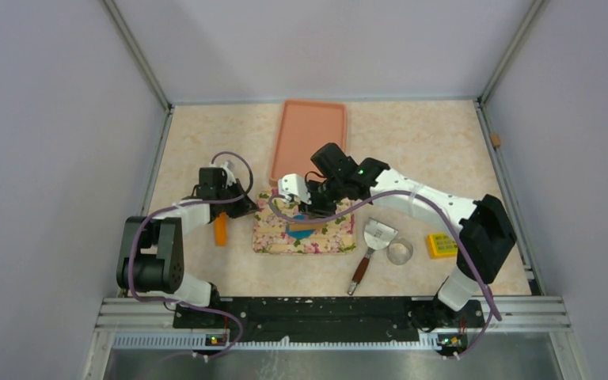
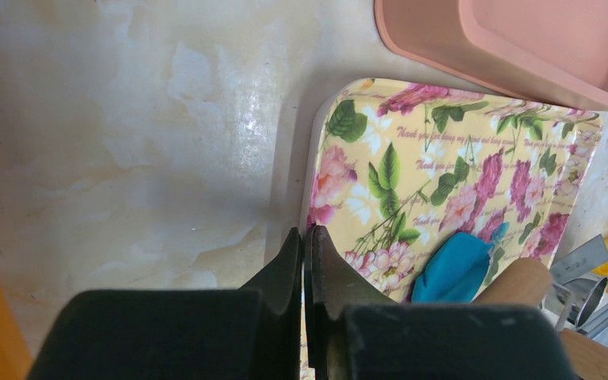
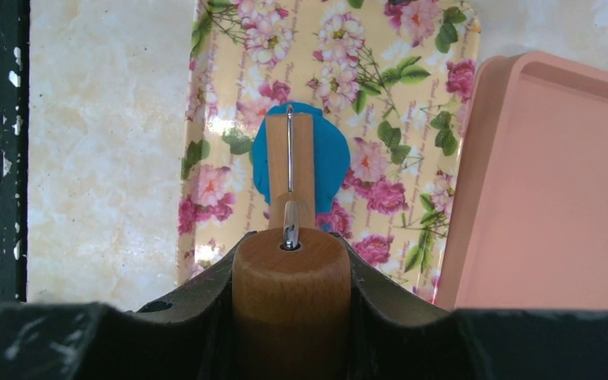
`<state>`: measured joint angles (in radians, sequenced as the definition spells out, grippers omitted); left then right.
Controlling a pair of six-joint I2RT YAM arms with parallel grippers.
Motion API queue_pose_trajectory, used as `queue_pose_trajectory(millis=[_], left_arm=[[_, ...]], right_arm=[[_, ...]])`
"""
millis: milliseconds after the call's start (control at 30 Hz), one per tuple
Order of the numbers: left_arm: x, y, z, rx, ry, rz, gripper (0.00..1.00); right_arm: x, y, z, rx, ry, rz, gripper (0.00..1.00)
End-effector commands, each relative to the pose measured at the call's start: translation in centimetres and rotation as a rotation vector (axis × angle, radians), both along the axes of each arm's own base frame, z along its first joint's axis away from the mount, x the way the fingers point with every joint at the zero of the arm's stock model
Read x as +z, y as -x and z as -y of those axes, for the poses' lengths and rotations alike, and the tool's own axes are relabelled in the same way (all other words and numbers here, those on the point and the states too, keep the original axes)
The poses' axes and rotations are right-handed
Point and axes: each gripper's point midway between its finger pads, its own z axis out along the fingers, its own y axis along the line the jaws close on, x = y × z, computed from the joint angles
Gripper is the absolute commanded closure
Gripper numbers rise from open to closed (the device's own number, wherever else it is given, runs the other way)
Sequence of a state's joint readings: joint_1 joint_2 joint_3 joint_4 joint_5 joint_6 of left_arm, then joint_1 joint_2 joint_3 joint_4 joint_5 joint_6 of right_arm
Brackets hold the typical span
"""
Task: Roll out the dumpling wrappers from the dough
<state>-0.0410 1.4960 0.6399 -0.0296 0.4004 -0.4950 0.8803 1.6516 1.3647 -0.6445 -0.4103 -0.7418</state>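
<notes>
The blue dough (image 3: 331, 155) lies flattened on the floral tray (image 3: 412, 95), partly under a wooden roller (image 3: 290, 158). My right gripper (image 3: 291, 241) is shut on the roller's wooden handle (image 3: 290, 293), over the tray's middle (image 1: 317, 207). From the left wrist the dough (image 2: 455, 269) and the roller (image 2: 522, 281) show at lower right. My left gripper (image 2: 307, 231) is shut with nothing between its fingers, tips at the floral tray's left edge (image 2: 317, 158). In the top view it (image 1: 247, 207) sits by the tray's far left corner. No dumpling wrappers show in any view.
A pink tray (image 1: 309, 138) stands just behind the floral tray (image 1: 273, 237). To the right lie a scraper with a wooden handle (image 1: 372, 245), a metal ring cutter (image 1: 400, 252) and a yellow brick (image 1: 442, 245). An orange object (image 1: 220, 229) lies left of the floral tray.
</notes>
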Motion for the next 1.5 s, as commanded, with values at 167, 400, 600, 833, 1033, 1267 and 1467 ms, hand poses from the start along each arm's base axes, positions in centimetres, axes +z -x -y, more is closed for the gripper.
queue_pose_trajectory(millis=[167,400,600,833,1033,1267,1467], left_arm=[[-0.5,-0.4,-1.6,0.06,-0.062,0.019,1.0],[-0.6,-0.4,-1.6,0.058,-0.062,0.015,1.0],[-0.8,-0.3,-1.7,0.056,-0.071,0.012,1.0],[-1.1,-0.4,-1.7,0.054,-0.073,-0.005,1.0],[-1.5,-0.5,-1.7,0.054,-0.074,-0.016,1.0],[-1.6,-0.5,-1.7,0.058,-0.07,-0.022,1.0],[-1.5,-0.8,-1.6,0.068,-0.059,-0.025,1.0]], right_arm=[[5.7,-1.3,-1.5,-0.057,-0.097,0.014,1.0],[4.7,-3.8,0.1,-0.385,-0.169,-0.4,1.0],[4.2,-4.0,1.1,-0.446,-0.257,-0.627,1.0],[3.4,-3.6,0.7,-0.443,-0.289,-0.739,1.0],[1.6,-4.7,0.5,-0.492,-0.269,-0.73,1.0],[-1.3,-6.4,0.7,-0.571,-0.218,-0.691,1.0],[-6.2,-6.4,1.7,-0.646,-0.112,-0.688,1.0]])
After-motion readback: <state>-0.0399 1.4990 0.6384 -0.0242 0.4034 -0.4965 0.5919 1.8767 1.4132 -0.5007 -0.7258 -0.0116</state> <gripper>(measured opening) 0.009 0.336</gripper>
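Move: To the right hand's left by about 7 cm, 1 cm ahead and some 12 cm below lies the blue dough, with the held roller's head just over it. The flowered tray under the dough has its middle 3 cm ahead, 7 cm left and 13 cm below the hand; the scraper is about 6 cm back, 11 cm right and 14 cm below. From the left hand, the dough is about 6 cm back, 13 cm right and 1 cm lower. Raising the held roller about 4 cm off the dough, the right hand then swings forward, briefly to its right, lowering partway as its wrist rolls clockwise some 55 degrees. After easing a little back and left, it sinks about 4 cm, edging forward, to bring the turned roller down onto the dough. The left hand stays put, shut fingers still at the tray's left rim. ##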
